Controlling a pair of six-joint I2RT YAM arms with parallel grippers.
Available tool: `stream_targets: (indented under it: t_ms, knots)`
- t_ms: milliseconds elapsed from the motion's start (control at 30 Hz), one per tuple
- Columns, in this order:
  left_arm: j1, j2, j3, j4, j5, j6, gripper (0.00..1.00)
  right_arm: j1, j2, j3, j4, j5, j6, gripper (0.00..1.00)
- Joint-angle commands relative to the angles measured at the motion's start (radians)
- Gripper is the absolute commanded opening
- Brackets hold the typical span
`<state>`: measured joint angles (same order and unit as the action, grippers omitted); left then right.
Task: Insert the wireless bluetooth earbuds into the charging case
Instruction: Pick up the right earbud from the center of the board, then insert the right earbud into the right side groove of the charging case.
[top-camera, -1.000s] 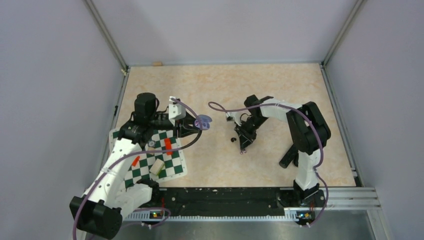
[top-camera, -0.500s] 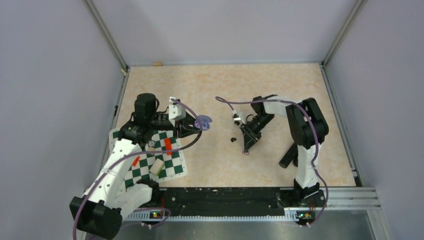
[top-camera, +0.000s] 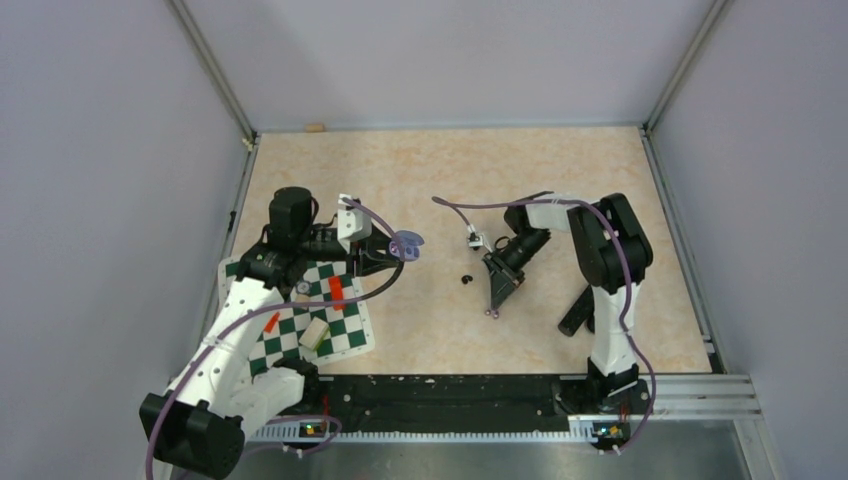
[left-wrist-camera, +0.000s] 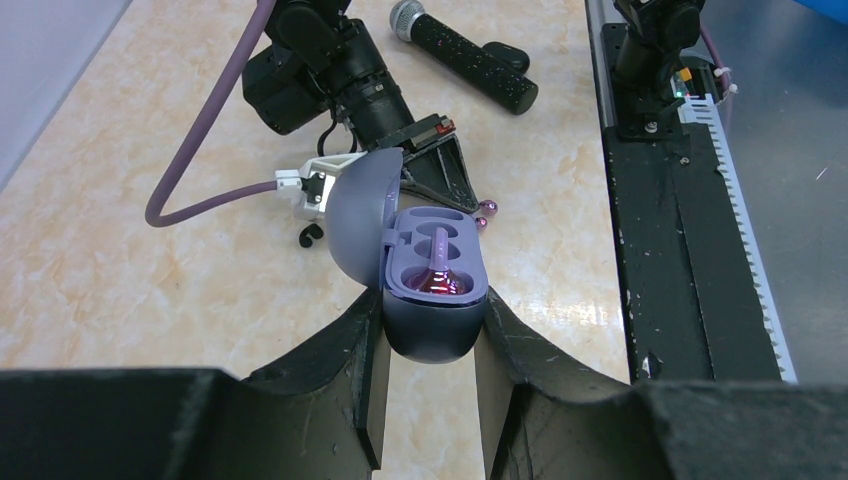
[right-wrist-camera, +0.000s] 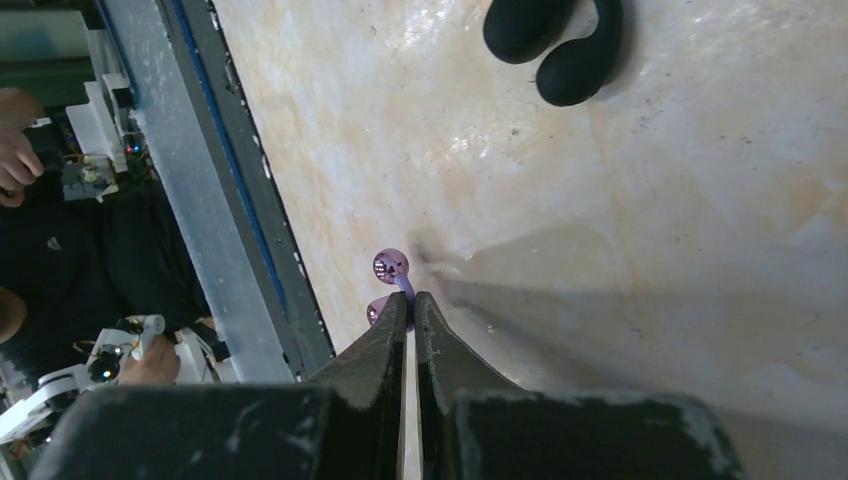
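Note:
My left gripper (left-wrist-camera: 432, 312) is shut on the charging case (left-wrist-camera: 432, 340), holding it above the table left of centre (top-camera: 405, 244). Its lid (left-wrist-camera: 358, 212) stands open. One lilac earbud (left-wrist-camera: 440, 278) sits in the near slot, and the far slot (left-wrist-camera: 440, 215) is empty. The other earbud (right-wrist-camera: 391, 266) lies on the table toward the near edge (top-camera: 490, 314). My right gripper (right-wrist-camera: 408, 298) points down at it, shut on the thin bridge between its two beads. The left wrist view shows the same beads (left-wrist-camera: 486, 210) at the right gripper's tip.
A small black C-shaped piece (top-camera: 465, 279) lies just left of the right gripper. A black microphone (left-wrist-camera: 465, 60) rests by the right arm's base. A green checkered mat (top-camera: 345, 335) with red pieces and a pale block lies under the left arm.
The right gripper slid slightly toward the near edge and its jaws closed on the earbud on the table. The left arm and case stayed still.

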<state>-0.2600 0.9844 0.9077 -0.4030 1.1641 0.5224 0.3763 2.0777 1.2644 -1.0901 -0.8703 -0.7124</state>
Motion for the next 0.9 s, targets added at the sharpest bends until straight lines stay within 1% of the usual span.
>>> stream_targets:
  t_ms: [0,200,333,433,667,767,867]
  knots:
    - [0.006,-0.014,-0.004,0.042,0.037,0.001,0.03,-0.006,-0.002,0.027,-0.050,-0.065,-0.051,0.00]
    - [0.005,-0.010,-0.003,0.044,0.036,-0.005,0.03,-0.005,-0.061,0.051,-0.068,-0.093,-0.049,0.00]
    - [0.004,-0.003,-0.013,0.077,0.026,-0.037,0.03,-0.006,-0.159,0.071,-0.048,-0.078,-0.025,0.00]
    - [0.000,0.012,-0.032,0.128,0.010,-0.076,0.03,-0.006,-0.270,0.061,0.039,-0.021,0.034,0.00]
    - [-0.050,0.058,-0.033,0.175,-0.081,-0.111,0.00,-0.004,-0.538,0.007,0.322,0.117,0.168,0.00]
    - [-0.059,0.082,-0.034,0.197,-0.095,-0.135,0.00,-0.005,-0.661,-0.016,0.463,0.153,0.219,0.00]
    - [-0.068,0.098,-0.040,0.219,-0.104,-0.153,0.00,-0.003,-0.757,-0.032,0.569,0.170,0.256,0.00]
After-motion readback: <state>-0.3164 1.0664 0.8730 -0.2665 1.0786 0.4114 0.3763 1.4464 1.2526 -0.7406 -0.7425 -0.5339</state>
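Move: Nearly level with the right hand in depth, some 15 cm to its left and about 24 cm above it, is the open charging case in the left hand. The right fingertips already hold the purple earbud low over the board. One black earbud lies about 6 cm ahead and 4 cm left of the right hand, the other 12 cm ahead and 3 cm left. From the left hand, the purple earbud is about 18 cm right, 1 cm back and 25 cm below. Keeping its pinch on the purple earbud, the right hand eases slowly off the board, then sweeps up about 17 cm and forward some 8 cm, closing in on the case. Its back-slanting fingers swing nearly 50 degrees to point mostly down. Late on, the left hand carries the case about 3 cm down, forward and right towards it. ##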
